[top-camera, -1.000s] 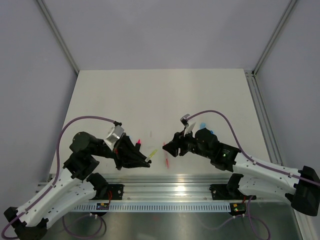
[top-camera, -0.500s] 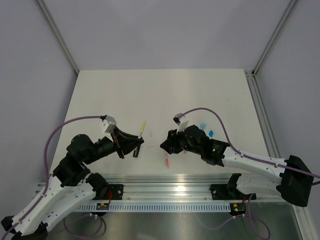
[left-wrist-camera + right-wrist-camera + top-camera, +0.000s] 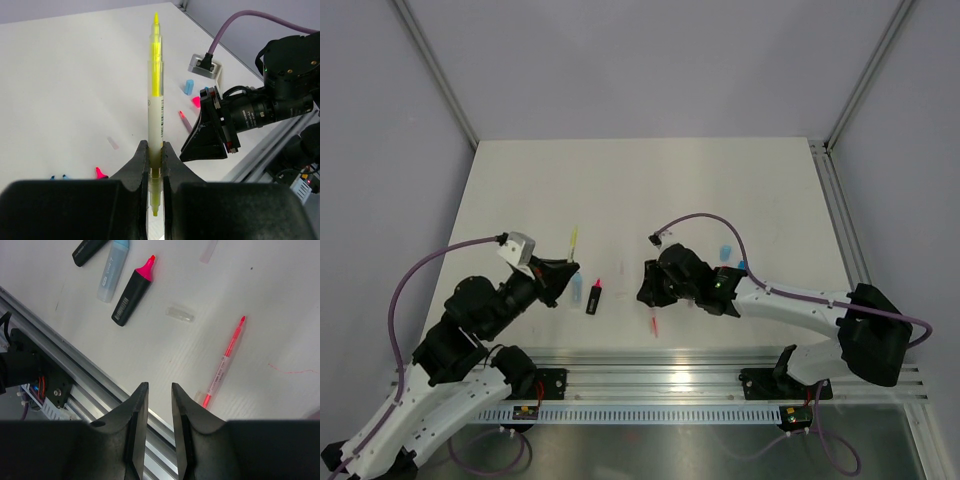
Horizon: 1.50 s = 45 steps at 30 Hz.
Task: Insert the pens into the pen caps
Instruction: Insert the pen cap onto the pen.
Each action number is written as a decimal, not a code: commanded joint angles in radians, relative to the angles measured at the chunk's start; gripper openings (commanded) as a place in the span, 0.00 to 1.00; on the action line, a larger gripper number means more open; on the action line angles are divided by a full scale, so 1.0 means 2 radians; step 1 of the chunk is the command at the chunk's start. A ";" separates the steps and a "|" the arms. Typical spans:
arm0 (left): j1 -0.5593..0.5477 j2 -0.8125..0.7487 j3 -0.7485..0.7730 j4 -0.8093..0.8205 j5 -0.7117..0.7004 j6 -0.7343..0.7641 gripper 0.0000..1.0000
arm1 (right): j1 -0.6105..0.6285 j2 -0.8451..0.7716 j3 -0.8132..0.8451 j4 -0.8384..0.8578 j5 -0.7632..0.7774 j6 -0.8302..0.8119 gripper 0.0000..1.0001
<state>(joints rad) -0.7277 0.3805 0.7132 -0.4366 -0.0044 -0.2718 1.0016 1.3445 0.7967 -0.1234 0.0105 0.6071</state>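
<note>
My left gripper [image 3: 155, 145] is shut on a thin yellow pen [image 3: 156, 90], which sticks out far past the fingertips; from above the yellow pen [image 3: 573, 238] points away from the arm bases. My right gripper [image 3: 159, 386] hangs over the table top with its jaws a little apart and nothing between them. A thin red-pink pen [image 3: 225, 360] lies just to its right on the table. A black marker with a pink tip [image 3: 131, 296] and a pale-blue pen [image 3: 113, 270] lie ahead on the left. A light-blue cap [image 3: 725, 250] and a blue cap [image 3: 742, 266] lie beside the right arm.
A clear plastic cap [image 3: 180, 315] lies between the black marker and the red-pink pen, another [image 3: 209, 251] farther off. A pink cap [image 3: 196, 102] sits near a blue one [image 3: 189, 86]. The aluminium rail [image 3: 660, 365] runs along the near table edge, nearer the arm bases than my right gripper.
The left arm has swung the yellow pen left and away from the rail, uncovering the black marker and pale-blue pen. The right gripper has reached slightly left and its jaws have narrowed.
</note>
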 commanded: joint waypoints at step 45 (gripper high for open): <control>0.059 -0.040 0.020 0.014 0.039 0.012 0.00 | 0.010 0.254 0.167 -0.017 0.008 0.156 0.54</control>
<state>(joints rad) -0.6140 0.3145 0.7219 -0.4580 0.0498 -0.2581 1.0096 1.8343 1.0924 -0.1535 -0.0086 0.8959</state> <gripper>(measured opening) 0.075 0.535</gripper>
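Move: The clear pen cap lies about 5 cm ahead of the open right hand, 6 cm to its left and 11 cm below. The pink highlighter is some 8 cm left of the cap and 1 cm nearer the base. The red pen is 8 cm right of it and 4 cm back; a second clear piece lies 7 cm beyond it, 1 cm left. From the left hand, holding the yellow pen, the cap is about 6 cm ahead, 9 cm right and 28 cm below. Towards the clear pen cap between the pink highlighter and the red pen, the right hand sinks about 7 cm and travels nearly as far left, with a little forward. Its wrist tips some 20 degrees more steeply down while the fingers first stay part-open, then spread wider. The left hand keeps its grip on the yellow pen and drifts 2 cm left and slightly up. ##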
